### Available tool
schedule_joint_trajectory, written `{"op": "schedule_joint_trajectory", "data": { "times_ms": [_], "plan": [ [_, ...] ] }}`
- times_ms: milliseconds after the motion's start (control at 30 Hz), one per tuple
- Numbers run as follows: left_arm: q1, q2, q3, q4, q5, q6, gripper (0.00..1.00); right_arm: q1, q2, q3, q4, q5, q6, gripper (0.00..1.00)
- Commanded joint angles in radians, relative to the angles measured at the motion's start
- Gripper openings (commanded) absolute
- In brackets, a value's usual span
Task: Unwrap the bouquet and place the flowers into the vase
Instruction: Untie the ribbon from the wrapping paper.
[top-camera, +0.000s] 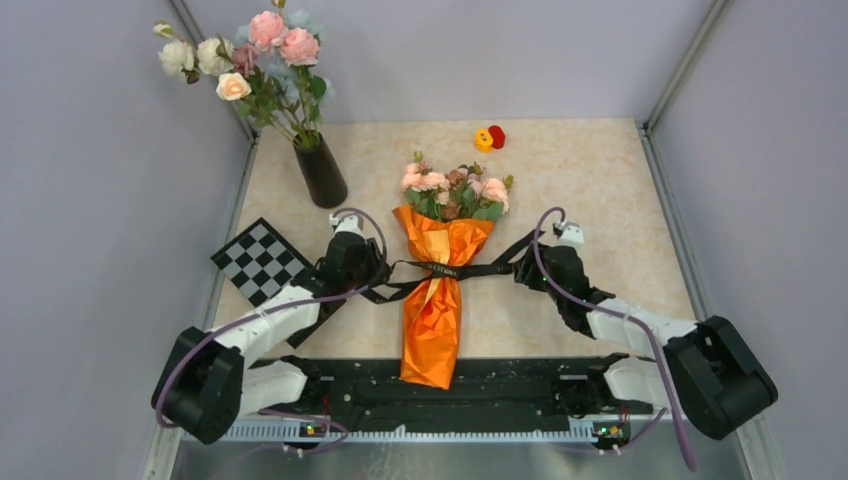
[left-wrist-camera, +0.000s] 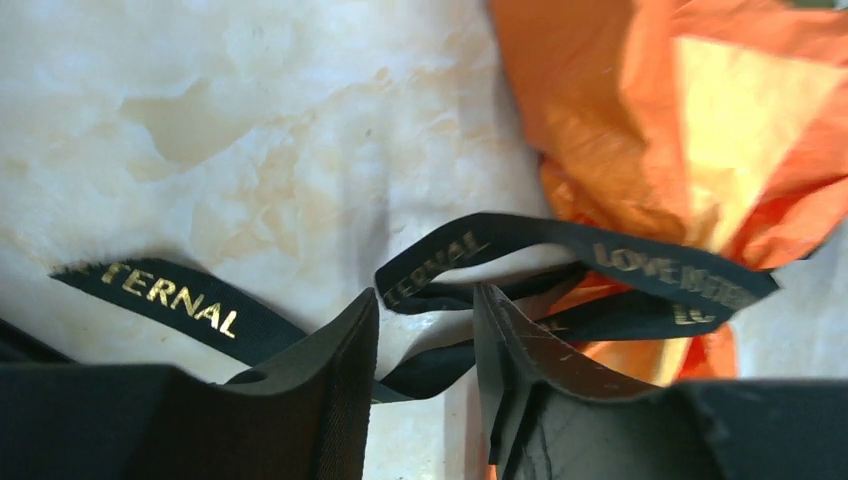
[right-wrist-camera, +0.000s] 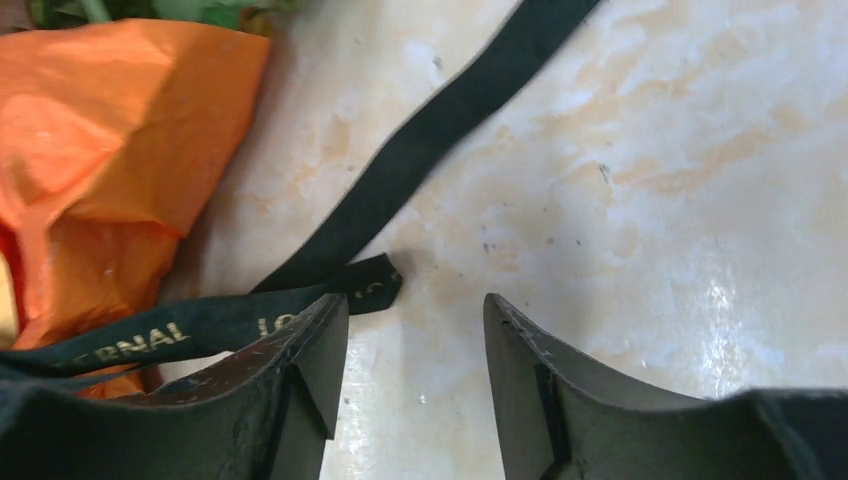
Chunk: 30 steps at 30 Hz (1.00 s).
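Observation:
The bouquet (top-camera: 433, 300) lies in the middle of the table, its pink and peach flowers (top-camera: 455, 188) pointing away from the arms. Its orange paper (left-wrist-camera: 640, 120) is still a cone, and the black ribbon (top-camera: 445, 269) crosses its waist. My left gripper (top-camera: 381, 272) is open just left of the cone. A slack loop of ribbon (left-wrist-camera: 650, 270) lies between its fingers (left-wrist-camera: 340, 360), untouched by either. My right gripper (top-camera: 519, 268) is open just right of the cone with only bare table in its gap (right-wrist-camera: 416, 300). A ribbon end (right-wrist-camera: 370, 285) lies by its left finger. The black vase (top-camera: 322, 175) stands at the back left.
A tall white-and-pink flower bunch (top-camera: 262, 55) fills the vase. A checkerboard card (top-camera: 262, 260) lies left of my left arm. Small yellow and red heads (top-camera: 489, 138) sit at the back. Grey walls close in both sides, and a black rail (top-camera: 500, 385) runs along the near edge.

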Motion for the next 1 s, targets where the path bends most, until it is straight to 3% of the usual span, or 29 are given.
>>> {"op": "schedule_joint_trajectory", "data": {
  "times_ms": [0, 200, 367, 633, 967],
  "plan": [
    [0.001, -0.088, 0.104, -0.048, 0.019, 0.121, 0.48, -0.011, -0.094, 0.031, -0.003, -0.076, -0.085, 0.58],
    [-0.012, -0.132, 0.173, -0.042, 0.167, 0.268, 0.64, -0.011, -0.13, 0.098, -0.022, -0.231, -0.194, 0.73],
    [-0.095, -0.027, 0.257, -0.051, 0.239, 0.389, 0.68, -0.012, -0.05, 0.176, -0.015, -0.415, -0.278, 0.79],
    [-0.286, 0.182, 0.371, -0.065, 0.09, 0.524, 0.8, -0.04, 0.122, 0.277, -0.034, -0.57, -0.339, 0.82],
    [-0.318, 0.284, 0.404, -0.062, 0.01, 0.573, 0.83, -0.042, 0.261, 0.315, -0.044, -0.606, -0.382, 0.81]
  ]
}}
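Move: Across the waist of the orange wrapping paper sits the ribbon knot: for the left hand about 12 cm to its right, 1 cm ahead and 2 cm lower; for the right hand roughly 15 cm to its left, level with it front to back and barely lower. The flower heads lie some 17 cm beyond the knot and 3 cm right of it. The right ribbon tail runs about 4 cm ahead and 1 cm right of the right hand. Rising clear of the ribbon ends, both hands swing inward over them towards the knot and sink again, fingers going from half to wide open. The left lifts about 9 cm, crosses 12 cm right and comes partly down, turning some 40 degrees clockwise; the right lifts 6, goes 9 cm left and drops, turning counter-clockwise, until the open fingers straddle ribbon at and beside the knot. ##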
